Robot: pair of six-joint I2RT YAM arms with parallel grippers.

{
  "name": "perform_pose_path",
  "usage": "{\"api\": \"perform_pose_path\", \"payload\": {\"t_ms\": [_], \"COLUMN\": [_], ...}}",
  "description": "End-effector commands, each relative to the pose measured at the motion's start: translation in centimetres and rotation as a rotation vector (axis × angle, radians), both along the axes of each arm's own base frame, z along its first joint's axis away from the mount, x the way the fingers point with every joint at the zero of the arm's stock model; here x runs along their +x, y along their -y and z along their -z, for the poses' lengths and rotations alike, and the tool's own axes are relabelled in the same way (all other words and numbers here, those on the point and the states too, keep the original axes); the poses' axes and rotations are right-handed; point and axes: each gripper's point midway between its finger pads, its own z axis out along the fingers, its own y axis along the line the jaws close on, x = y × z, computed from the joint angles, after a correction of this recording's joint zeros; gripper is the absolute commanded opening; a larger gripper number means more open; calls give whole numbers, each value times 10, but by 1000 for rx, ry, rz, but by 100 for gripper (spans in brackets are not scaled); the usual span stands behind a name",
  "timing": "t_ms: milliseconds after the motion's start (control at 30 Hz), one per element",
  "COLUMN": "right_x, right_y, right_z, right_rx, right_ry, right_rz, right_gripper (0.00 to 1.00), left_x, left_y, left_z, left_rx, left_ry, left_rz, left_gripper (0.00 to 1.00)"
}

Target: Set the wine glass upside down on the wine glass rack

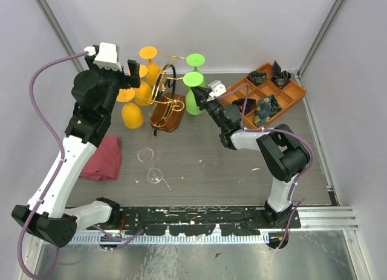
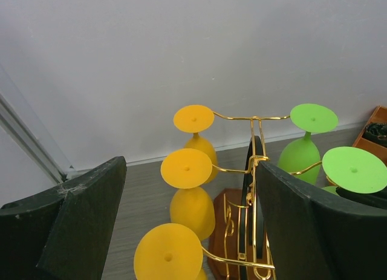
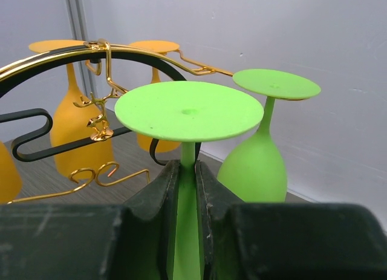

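The wine glass rack [image 1: 164, 86] has gold wire arms, a dark hoop and a brown wooden base [image 1: 167, 115]. It also shows in the left wrist view [image 2: 253, 171] and the right wrist view [image 3: 100, 98]. Three orange glasses [image 1: 132, 113] hang upside down on its left side. One green glass [image 1: 195, 60] hangs at its back right. My right gripper [image 1: 208, 97] is shut on the stem of a second green wine glass [image 3: 188, 110], held upside down beside the rack's right side. My left gripper [image 1: 134, 74] is open and empty by the orange glasses [image 2: 186, 168].
One clear glass is on the table in front of the rack. A red cloth [image 1: 103, 158] lies at the left. An orange compartment tray [image 1: 289, 97] with dark items stands at the back right. Walls close the back and sides.
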Motion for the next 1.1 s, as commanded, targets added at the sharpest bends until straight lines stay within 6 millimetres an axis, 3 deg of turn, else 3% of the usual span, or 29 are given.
{"api": "perform_pose_path", "payload": {"t_ms": [0,200,467,767,1067], "right_x": [-20,-24,-20,-23,-32], "right_y": [2,-5,-19,-20,-9], "right_z": [-48,-48,-45,-39,-33], "right_rx": [61,69,58,46,4], "right_ry": [124,123,114,101,79], "right_rz": [-35,-75,-106,-106,-82], "right_gripper": [1,1,1,33,44], "left_x": [-6,-11,-22,-41,-65], "left_y": [-2,-2,-1,-12,-23], "left_z": [-1,3,30,58,74], "left_rx": [-13,-15,40,101,124], "left_ry": [9,-8,-87,-177,-269], "left_rz": [8,15,48,36,22], "left_gripper": [94,94,95,96,96]}}
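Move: The green wine glass is already pinched by the stem in the right fingers. Its hook, the rack's middle right one, lies about 2 cm left, 1 cm back and 3 cm above that hand. The far green glass hangs 8 cm ahead, straight out and a little lower; the middle orange glass about 18 cm left and 3 ahead. From the left hand, the hook is 8 cm ahead, 18 right, 16 below; the clear glasses about 18 back, 7 right, 38 below. The green glass, held upside down by its stem, is drawn by the right hand about 2 cm left and slightly less far back onto the rack's hook, with a slight lift before the fingers open partway and let go of the stem. The hand stays beside it, sinking about a centimetre. Meanwhile the open, empty left hand drops and backs off the rack, some 8 cm in all, tipping down about 10 degrees. ##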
